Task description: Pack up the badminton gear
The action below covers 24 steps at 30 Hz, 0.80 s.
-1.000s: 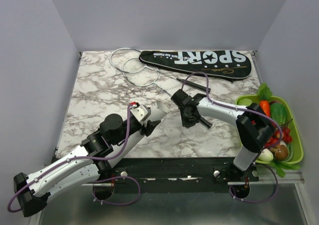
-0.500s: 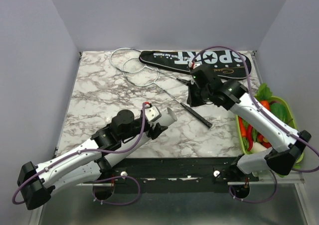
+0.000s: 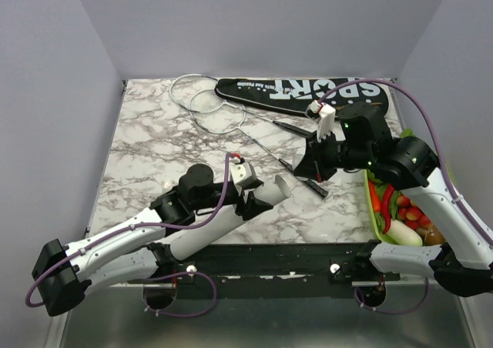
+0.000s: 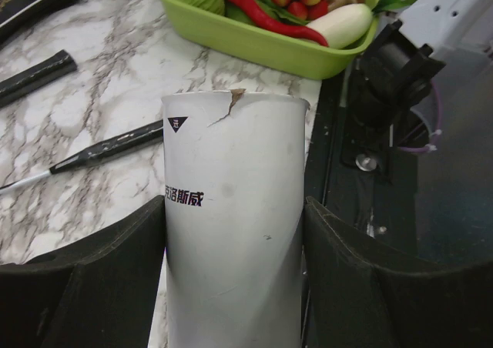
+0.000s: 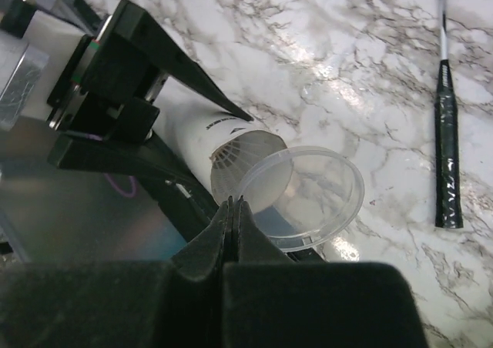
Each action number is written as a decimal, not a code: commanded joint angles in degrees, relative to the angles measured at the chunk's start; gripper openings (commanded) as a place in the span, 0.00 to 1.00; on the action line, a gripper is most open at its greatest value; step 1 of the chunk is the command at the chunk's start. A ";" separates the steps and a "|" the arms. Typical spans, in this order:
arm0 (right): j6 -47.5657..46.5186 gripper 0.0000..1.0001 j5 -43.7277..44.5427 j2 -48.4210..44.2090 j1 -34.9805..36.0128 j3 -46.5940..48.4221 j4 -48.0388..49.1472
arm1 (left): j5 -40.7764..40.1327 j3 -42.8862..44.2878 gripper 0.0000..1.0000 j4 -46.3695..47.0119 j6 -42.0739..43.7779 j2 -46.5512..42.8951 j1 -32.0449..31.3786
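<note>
Two rackets with pale hoops [image 3: 206, 104] lie at the back left, their black handles [image 3: 306, 180] reaching to mid-table. The black SPORT bag [image 3: 308, 92] lies along the back edge. My left gripper [image 3: 250, 199] is gripping a white shuttlecock tube [image 4: 231, 209], also in the top view [image 3: 266, 188], held low with its open end to the right. My right gripper [image 5: 233, 202] is shut on the rim of a clear round lid [image 5: 308, 198] right at the tube's mouth [image 5: 250, 163], where a shuttlecock shows inside.
A green tray [image 3: 373, 209] of vegetables stands at the right edge, also in the left wrist view [image 4: 254, 44]. One racket handle [image 5: 447, 155] lies on the marble just right of the lid. The table's black front rail [image 3: 308, 255] runs below the tube.
My right gripper has swung from near the bag up to the tube's mouth with the lid. My left arm has reached further right with the tube.
</note>
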 commanded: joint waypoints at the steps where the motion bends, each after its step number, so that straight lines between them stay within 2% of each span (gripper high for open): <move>1: -3.27 0.01 -9.50 -2.05 -0.09 -0.90 -0.53 | 8.06 2.02 0.00 7.67 -4.81 0.03 0.08; 5: -5.73 0.01 -10.38 -2.49 -0.09 -1.08 -2.28 | 8.06 1.67 0.00 8.73 -6.30 -1.29 0.08; 17: -7.67 0.01 -21.89 -1.18 -0.09 -1.60 -1.32 | 9.56 2.28 0.00 8.38 -7.89 -3.40 0.08; 24: -7.84 0.01 -25.14 0.23 -0.09 -1.86 -1.06 | 9.12 1.93 0.00 8.55 -7.62 -3.84 0.08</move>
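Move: The right hand holds the clear lid by its rim. The open mouth of the tube held in the left hand lies roughly 4 cm to the right hand's left, 2 cm back and 8 cm below it. Down on the table, some 31 cm lower, the nearer racket handle is about 10 cm ahead and 6 cm right, the farther one about 28 cm ahead and 6 cm right. From the left hand the lid is some 8 cm ahead, 10 cm right and 7 cm up. Right hand draws the lid back about 5 cm, turning counter-clockwise, while the left raises the gripped tube towards it. ##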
